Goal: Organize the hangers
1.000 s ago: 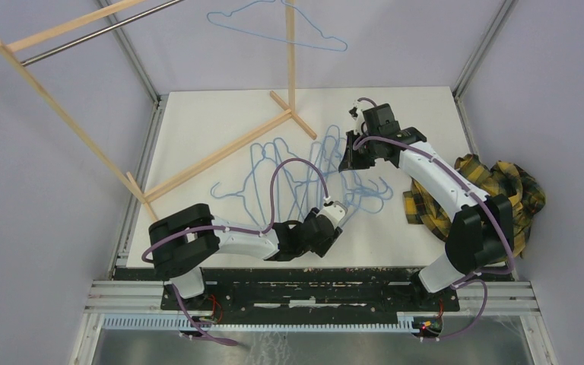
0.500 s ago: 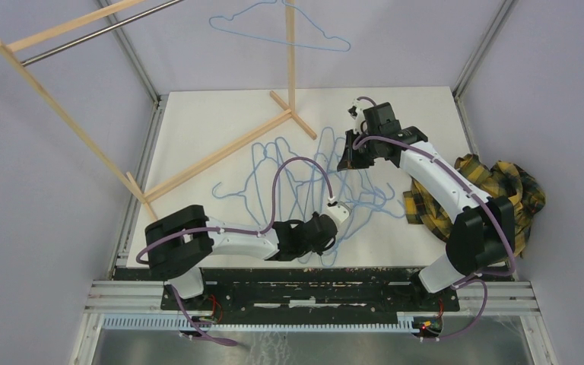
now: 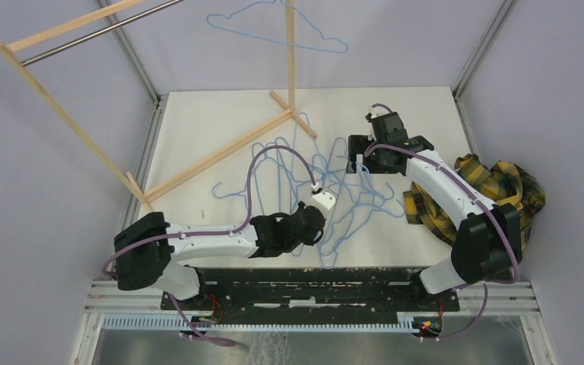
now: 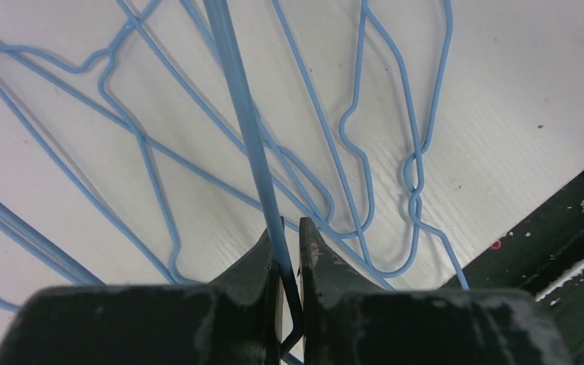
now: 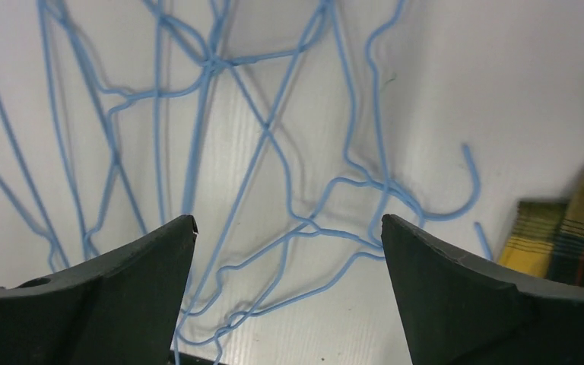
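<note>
Several light-blue wire hangers (image 3: 350, 190) lie tangled on the white table (image 3: 213, 122). Another hanger (image 3: 274, 29) hangs high up by the rack's post. My left gripper (image 3: 319, 234) is near the table's front edge, at the near side of the pile. In the left wrist view, the left gripper (image 4: 290, 251) is shut on one hanger's wire (image 4: 239, 114), which runs up and away from the jaws. My right gripper (image 3: 359, 163) hovers over the far side of the pile. Seen in the right wrist view, the right gripper (image 5: 289, 228) is open wide, with only loose hangers (image 5: 274, 137) on the table below.
A wooden rack (image 3: 213, 156) with a metal rod (image 3: 84, 38) stands at the back left, its foot reaching the pile. A yellow plaid cloth (image 3: 502, 190) lies at the table's right edge. The dark front rail (image 4: 563, 258) runs just beyond the left gripper.
My left gripper has shut on a hanger wire and risen. The right gripper has opened and shifted slightly right, with nothing in it now.
</note>
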`<state>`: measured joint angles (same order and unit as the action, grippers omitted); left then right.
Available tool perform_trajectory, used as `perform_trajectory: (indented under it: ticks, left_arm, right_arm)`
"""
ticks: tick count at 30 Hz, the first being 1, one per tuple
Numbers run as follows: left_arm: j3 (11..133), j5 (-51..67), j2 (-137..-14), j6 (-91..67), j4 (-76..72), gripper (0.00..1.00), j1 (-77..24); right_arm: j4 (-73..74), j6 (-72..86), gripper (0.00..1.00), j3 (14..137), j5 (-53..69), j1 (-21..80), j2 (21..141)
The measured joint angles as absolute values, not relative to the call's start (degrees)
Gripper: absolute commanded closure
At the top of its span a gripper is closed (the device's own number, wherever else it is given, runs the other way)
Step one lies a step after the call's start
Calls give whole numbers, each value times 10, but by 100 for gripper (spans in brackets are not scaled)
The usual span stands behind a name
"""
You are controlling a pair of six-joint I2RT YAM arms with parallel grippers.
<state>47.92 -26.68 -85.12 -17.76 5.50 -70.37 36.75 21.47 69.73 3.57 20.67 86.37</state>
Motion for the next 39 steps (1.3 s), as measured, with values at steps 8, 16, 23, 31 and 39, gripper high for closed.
perform_trajectory:
  ticks: [8,16,23,31,39]
  left_arm:
    - [469,-275,-726,-250,110,97,-694]
    - [492,-272,-553,-302,118,97,-543]
    - [678,-171,-661,-300,99,97,-333]
    - [807,-75,-792,-300,66,97,-269]
    - [862,-39,-848,-301,46,97,-233]
  right_arm:
    - [332,216,0,646,-38,169,841]
    - [304,219,1,628,-10,164,881]
    - [300,222,3,627,16,164,892]
    - [300,216,4,630,26,164,895]
    - [300,212,5,637,31,164,915]
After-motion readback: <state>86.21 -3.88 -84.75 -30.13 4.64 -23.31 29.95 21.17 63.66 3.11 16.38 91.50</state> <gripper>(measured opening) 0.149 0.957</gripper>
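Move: The hanger already pinched in the left hand is bound for the rack's metal rail, whose far half runs about 37 cm ahead, 14 cm left and 42 cm above that hand. The hung hanger dangles about 38 cm ahead of the left hand, 7 cm left and 30 cm up. The loose hangers on the table lie under the open right hand, their right-hand crossing about 2 cm back, 2 cm right and 13 cm below; the plaid cloth is 39 cm right and 7 cm back. The held hanger is swept up and out towards the rail by the left arm: first mostly straight up, then forward and left as well, about 31 cm up and 25 cm forward, slowing near the end. The closed fingers keep their pinch as the hand rolls left side down some 45 degrees and turns counter-clockwise. The right hand, staying open, shifts right, eases partly back, and sinks about 5 cm over the loose hangers. ##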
